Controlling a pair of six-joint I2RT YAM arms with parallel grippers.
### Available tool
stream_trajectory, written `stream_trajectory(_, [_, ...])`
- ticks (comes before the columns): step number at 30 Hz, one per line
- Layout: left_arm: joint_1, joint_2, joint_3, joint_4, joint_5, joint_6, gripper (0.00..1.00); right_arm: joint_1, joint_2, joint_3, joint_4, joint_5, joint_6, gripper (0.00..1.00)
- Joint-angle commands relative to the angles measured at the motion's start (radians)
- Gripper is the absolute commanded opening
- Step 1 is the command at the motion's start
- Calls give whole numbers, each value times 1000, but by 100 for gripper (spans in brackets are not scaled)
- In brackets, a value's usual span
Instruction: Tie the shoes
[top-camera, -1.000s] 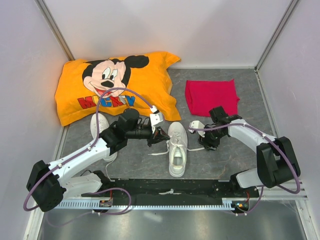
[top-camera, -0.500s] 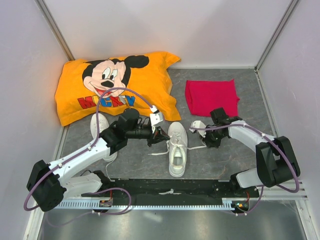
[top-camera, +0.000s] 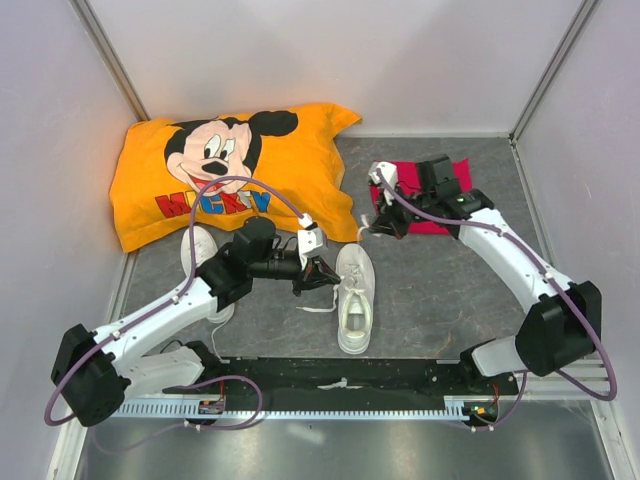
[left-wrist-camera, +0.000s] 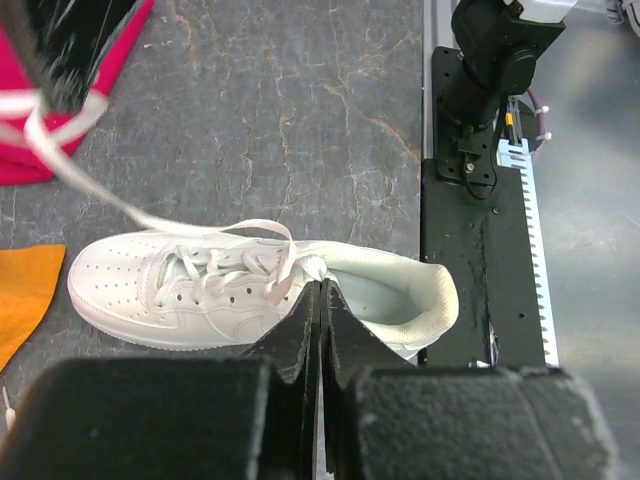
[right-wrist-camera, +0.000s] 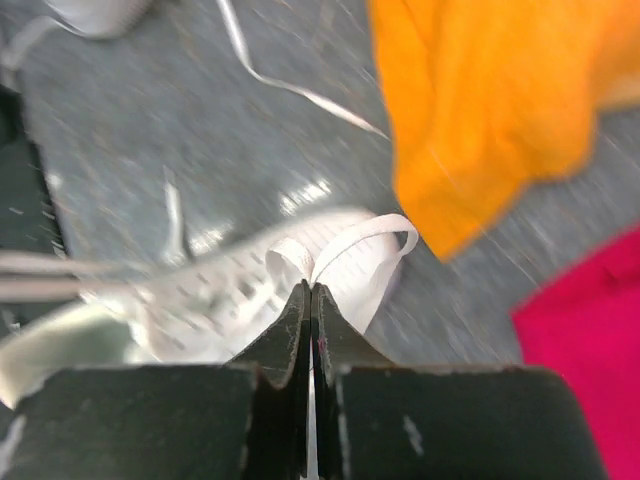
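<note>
A white sneaker (top-camera: 355, 298) lies on the grey table, toe away from the arm bases; it also shows in the left wrist view (left-wrist-camera: 200, 285) and, blurred, in the right wrist view (right-wrist-camera: 200, 295). My left gripper (top-camera: 324, 272) is shut on one lace end (left-wrist-camera: 312, 268) at the shoe's left side, by the collar (left-wrist-camera: 322, 290). My right gripper (top-camera: 370, 228) is shut on a loop of the other lace (right-wrist-camera: 365, 245), held up beyond the toe (right-wrist-camera: 311, 290). That lace (left-wrist-camera: 110, 205) runs taut from the eyelets. The second sneaker (top-camera: 199, 248) lies half hidden behind my left arm.
An orange Mickey pillow (top-camera: 200, 170) lies at the back left, its corner close to my right gripper (right-wrist-camera: 500, 110). A red cloth (top-camera: 450, 200) lies at the back right under my right arm. A black strip (top-camera: 340, 375) runs along the near edge.
My right gripper has swung from the shoe's right side up and back to beyond the toe, drawing its lace out taut. My left gripper has stayed put.
</note>
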Motion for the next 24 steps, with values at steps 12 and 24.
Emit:
stream_trajectory(12, [5,-37,3,45,30,44,1,302,206,154,348,-40,485,62])
stream_trajectory(24, [8,-35,-25,85,7,28,2,157,-31,41,-64,-206,273,68])
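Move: The lace pinched in the right fingers is to go to the floor at the shoe's left side, about 12 cm to that hand's left, 10 cm back and 18 cm below. The shoe's middle lies some 9 cm back, 3 cm left and 14 cm below; the red cloth about 15 cm ahead and 14 cm right, 18 cm below. From the left hand, which holds lace, the shoe's middle is roughly 4 cm ahead, 4 cm right and 15 cm below. The lace is swung by the right hand quickly leftward across the shoe's front, about 14 cm and slightly back, in front of the closed left gripper. At the far end the right fingers spread and let go of it; the right hand then draws back about 7 cm to the right, rising a little. The left hand stays put, keeping its pinch on the other strand. ##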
